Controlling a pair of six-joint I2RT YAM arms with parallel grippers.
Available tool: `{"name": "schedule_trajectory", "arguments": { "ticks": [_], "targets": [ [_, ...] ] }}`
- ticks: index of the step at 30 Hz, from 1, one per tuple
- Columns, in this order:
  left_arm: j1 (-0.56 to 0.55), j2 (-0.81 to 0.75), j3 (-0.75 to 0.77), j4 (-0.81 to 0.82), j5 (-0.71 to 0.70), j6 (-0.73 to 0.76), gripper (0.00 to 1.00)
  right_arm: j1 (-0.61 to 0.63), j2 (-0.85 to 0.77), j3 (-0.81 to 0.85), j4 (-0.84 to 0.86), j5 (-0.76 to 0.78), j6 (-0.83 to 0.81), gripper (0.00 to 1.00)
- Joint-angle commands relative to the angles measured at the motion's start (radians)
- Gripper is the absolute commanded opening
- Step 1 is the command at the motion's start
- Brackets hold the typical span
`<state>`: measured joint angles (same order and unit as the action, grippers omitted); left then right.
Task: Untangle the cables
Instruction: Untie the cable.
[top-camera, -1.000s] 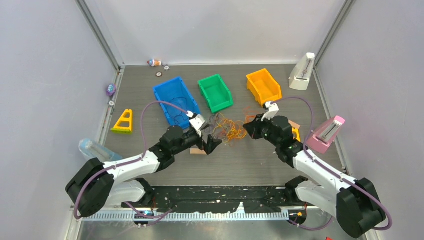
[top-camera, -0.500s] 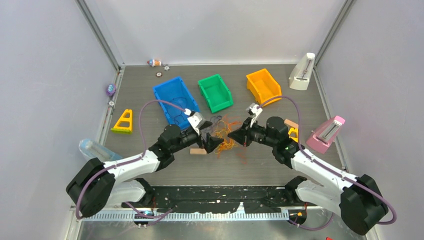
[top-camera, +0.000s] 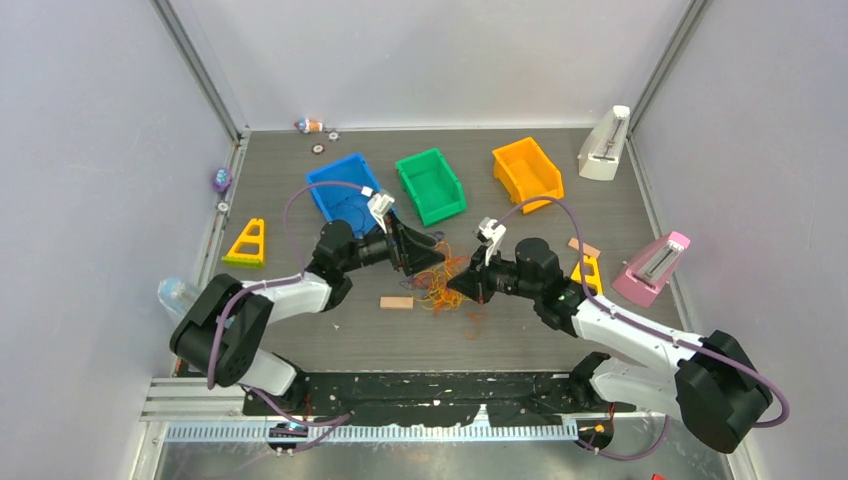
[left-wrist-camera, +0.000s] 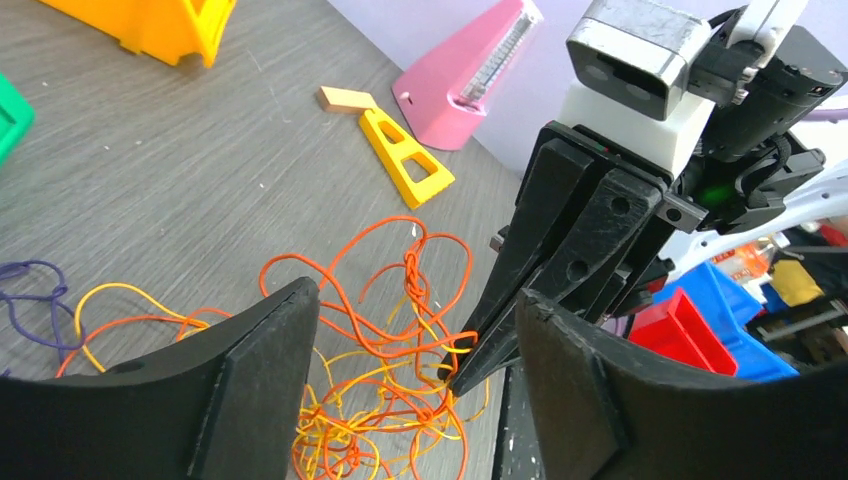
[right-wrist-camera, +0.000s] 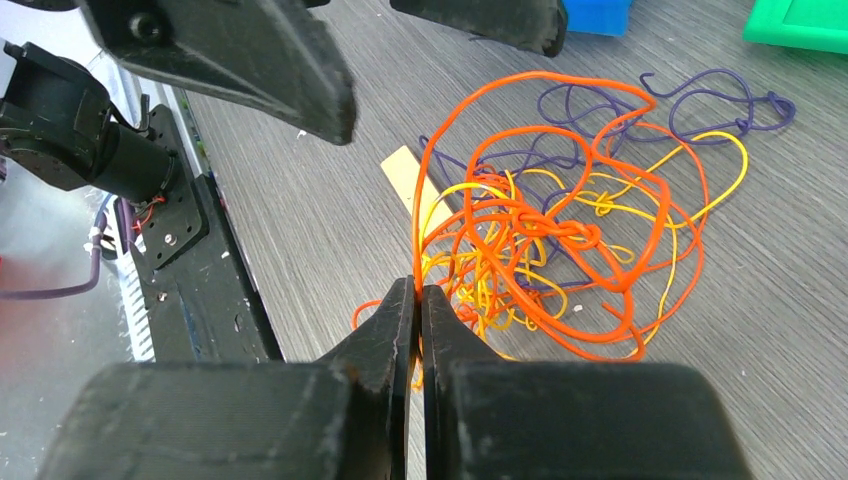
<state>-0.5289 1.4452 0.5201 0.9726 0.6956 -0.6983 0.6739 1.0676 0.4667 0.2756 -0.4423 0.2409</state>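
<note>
The cables (top-camera: 445, 282) lie as a loose tangle of orange, yellow and purple strands on the grey table, mid-front. My right gripper (top-camera: 455, 289) comes in low from the right, shut on one orange strand at the tangle's near edge. In the right wrist view the strand rises from its closed tips (right-wrist-camera: 415, 290) into the cables (right-wrist-camera: 560, 230). My left gripper (top-camera: 432, 258) hovers at the tangle's far-left side, open. In the left wrist view its jaws (left-wrist-camera: 415, 300) straddle the cables (left-wrist-camera: 385, 350) without touching them, and the right gripper's tip (left-wrist-camera: 465, 375) shows between them.
A blue bin (top-camera: 345, 195), a green bin (top-camera: 430, 185) and an orange bin (top-camera: 527, 172) stand behind the tangle. A small wooden block (top-camera: 396, 302) lies just left of it. Yellow triangles (top-camera: 247, 243) (top-camera: 590, 270), a pink wedge (top-camera: 652, 268) and a white wedge (top-camera: 605, 145) sit at the sides.
My right gripper has travelled left, pulling its orange strand and shifting the tangle nearer. My left gripper has swung back and up from beside the wooden block to over the tangle's far side.
</note>
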Motion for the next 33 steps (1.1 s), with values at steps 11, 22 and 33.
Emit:
{"name": "schedule_trajectory", "arguments": {
  "ticks": [11,22,33],
  "targets": [
    [-0.033,0.003,0.052,-0.065,0.036,0.11,0.0,0.026,-0.047,-0.008,0.003,0.168,-0.042,0.35],
    [-0.07,-0.11,-0.001,-0.16,-0.077,0.276,0.0,0.026,-0.332,-0.192,-0.138,0.372,0.11,0.94],
    [-0.148,-0.152,0.013,-0.309,-0.159,0.437,0.0,0.027,-0.517,-0.284,-0.206,0.523,0.238,1.0]
  ]
}}
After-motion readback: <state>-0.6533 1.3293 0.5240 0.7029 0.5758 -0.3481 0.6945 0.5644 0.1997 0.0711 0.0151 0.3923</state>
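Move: The orange cable loop that the left hand is about to close on stands some 4 cm to its right, about 1 cm back and 3 cm lower, held up by the right fingertips. The tangle's pile lies on the table about 3 cm left of the right hand, 1 cm back and 11 cm below. On the table, the wooden block is roughly 12 cm left and 3 cm back of the right hand; the green bin is about 14 cm ahead and 1 cm left of the left hand. The left hand, already mostly open beside the orange loop, edges about 2 cm right towards it while its fingers close fully, then eases slightly back and down, tilting some 15 degrees, with no strand clearly seen in its grip. The right hand first keeps its pinch on the orange cable, then opens wide to let go and draws off to its right by about 9 cm, away from the left hand, sinking 3 cm and turning about 25 degrees clockwise. ##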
